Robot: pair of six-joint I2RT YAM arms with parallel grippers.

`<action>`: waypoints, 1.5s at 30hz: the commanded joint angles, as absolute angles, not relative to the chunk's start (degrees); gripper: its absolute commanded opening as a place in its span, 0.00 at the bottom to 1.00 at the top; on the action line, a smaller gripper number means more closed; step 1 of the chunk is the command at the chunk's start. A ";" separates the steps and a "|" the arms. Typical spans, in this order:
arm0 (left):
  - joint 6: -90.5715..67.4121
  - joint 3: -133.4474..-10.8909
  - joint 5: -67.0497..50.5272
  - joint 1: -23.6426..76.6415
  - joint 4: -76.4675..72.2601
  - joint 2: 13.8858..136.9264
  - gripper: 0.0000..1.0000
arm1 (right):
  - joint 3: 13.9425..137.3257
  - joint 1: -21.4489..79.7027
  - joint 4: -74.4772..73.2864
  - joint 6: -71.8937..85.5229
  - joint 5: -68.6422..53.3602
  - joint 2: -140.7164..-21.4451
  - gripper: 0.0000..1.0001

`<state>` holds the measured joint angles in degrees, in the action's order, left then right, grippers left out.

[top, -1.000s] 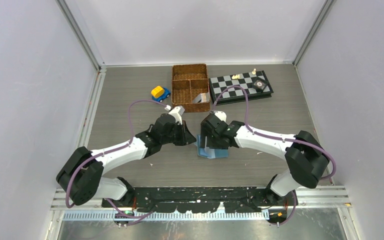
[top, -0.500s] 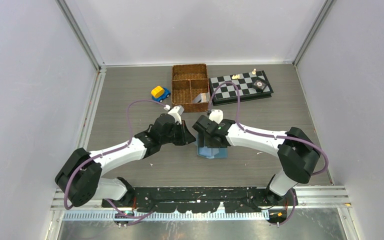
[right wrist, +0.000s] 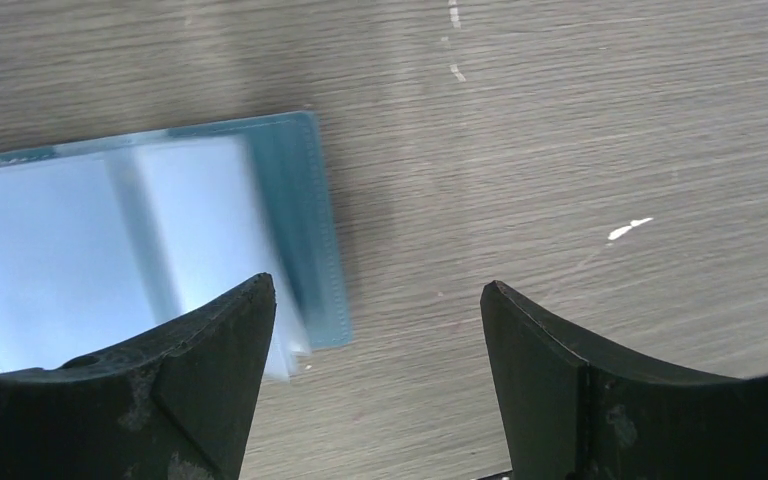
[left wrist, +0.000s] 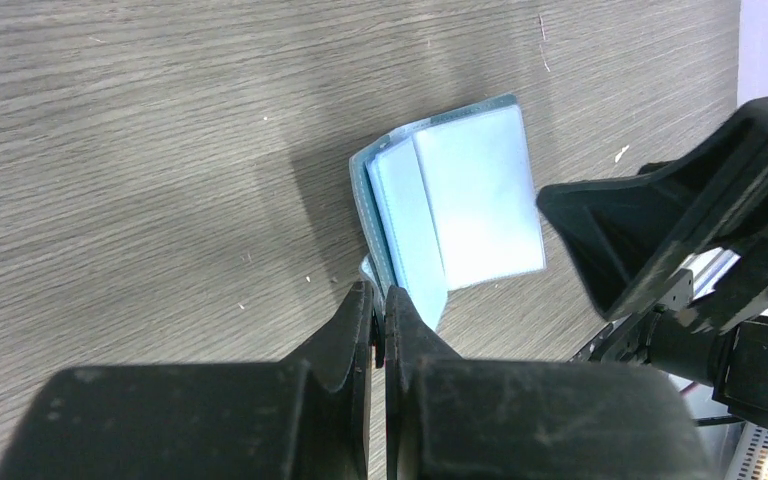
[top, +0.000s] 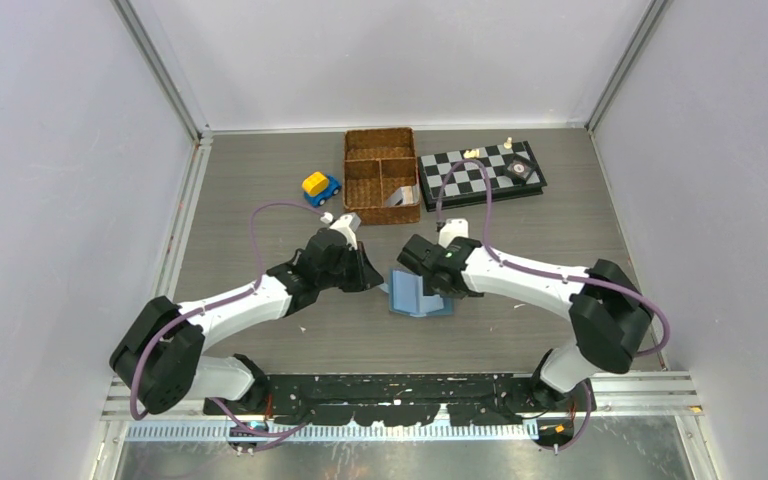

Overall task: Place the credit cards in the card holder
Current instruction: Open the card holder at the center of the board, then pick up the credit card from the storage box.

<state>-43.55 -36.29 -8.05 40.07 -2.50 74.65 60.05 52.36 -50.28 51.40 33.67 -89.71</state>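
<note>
The teal card holder (top: 407, 298) lies open on the table between both arms, its pale blue pockets (left wrist: 480, 195) facing up and its left cover raised. My left gripper (left wrist: 381, 295) is shut, its tips pinching the holder's near edge; in the top view the left gripper (top: 378, 282) sits at the holder's left side. My right gripper (right wrist: 375, 300) is open, with one finger (right wrist: 210, 380) over the holder's (right wrist: 305, 220) corner and bare table between the jaws. Thin grey credit cards (top: 398, 196) lean in a compartment of the wicker basket.
The brown wicker divided basket (top: 380, 138) stands at the back centre. To its left sits a yellow and blue toy car (top: 320, 186). A folding chessboard (top: 480, 175) with a few pieces lies to the right of the basket. Grey walls close in both sides.
My right gripper swung left over the holder, then drew back to the right with its jaws a little wider. The holder shifted slightly left along with my left gripper.
</note>
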 commanded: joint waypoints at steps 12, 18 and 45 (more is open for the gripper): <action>-43.96 -35.90 -9.73 39.64 -3.87 73.27 0.00 | 57.17 44.45 -38.98 43.51 20.09 -73.01 0.78; -43.93 -35.88 -10.10 39.64 -3.60 73.15 0.00 | 61.73 35.35 -35.93 37.29 11.92 -77.06 0.75; -43.78 -36.03 -11.51 39.55 -4.09 73.54 0.00 | 96.12 26.36 -29.24 27.42 7.84 -113.00 0.46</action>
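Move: The credit cards stand in the basket's near right compartment, some 23 cm ahead of the right hand, 11 cm to its left and a few centimetres below. The basket's middle is about 27 cm ahead and 17 cm left; the chessboard's, 27 cm ahead and 6 cm right. The open card holder lies 8 cm left, level with the hand. From the left hand, the cards are about 21 cm ahead and 5 cm right, the holder 8 cm right. The card holder's strap stays pinched in the nearly still left fingers while the right hand leaves the holder: it lifts about 6 cm with a short swing right, then sweeps some 22 cm forward and slightly left towards the credit cards, sinking over the last stretch. On the way its fingertips swing leftward by roughly 25 degrees and the wide-open fingers close to about half, still empty. ##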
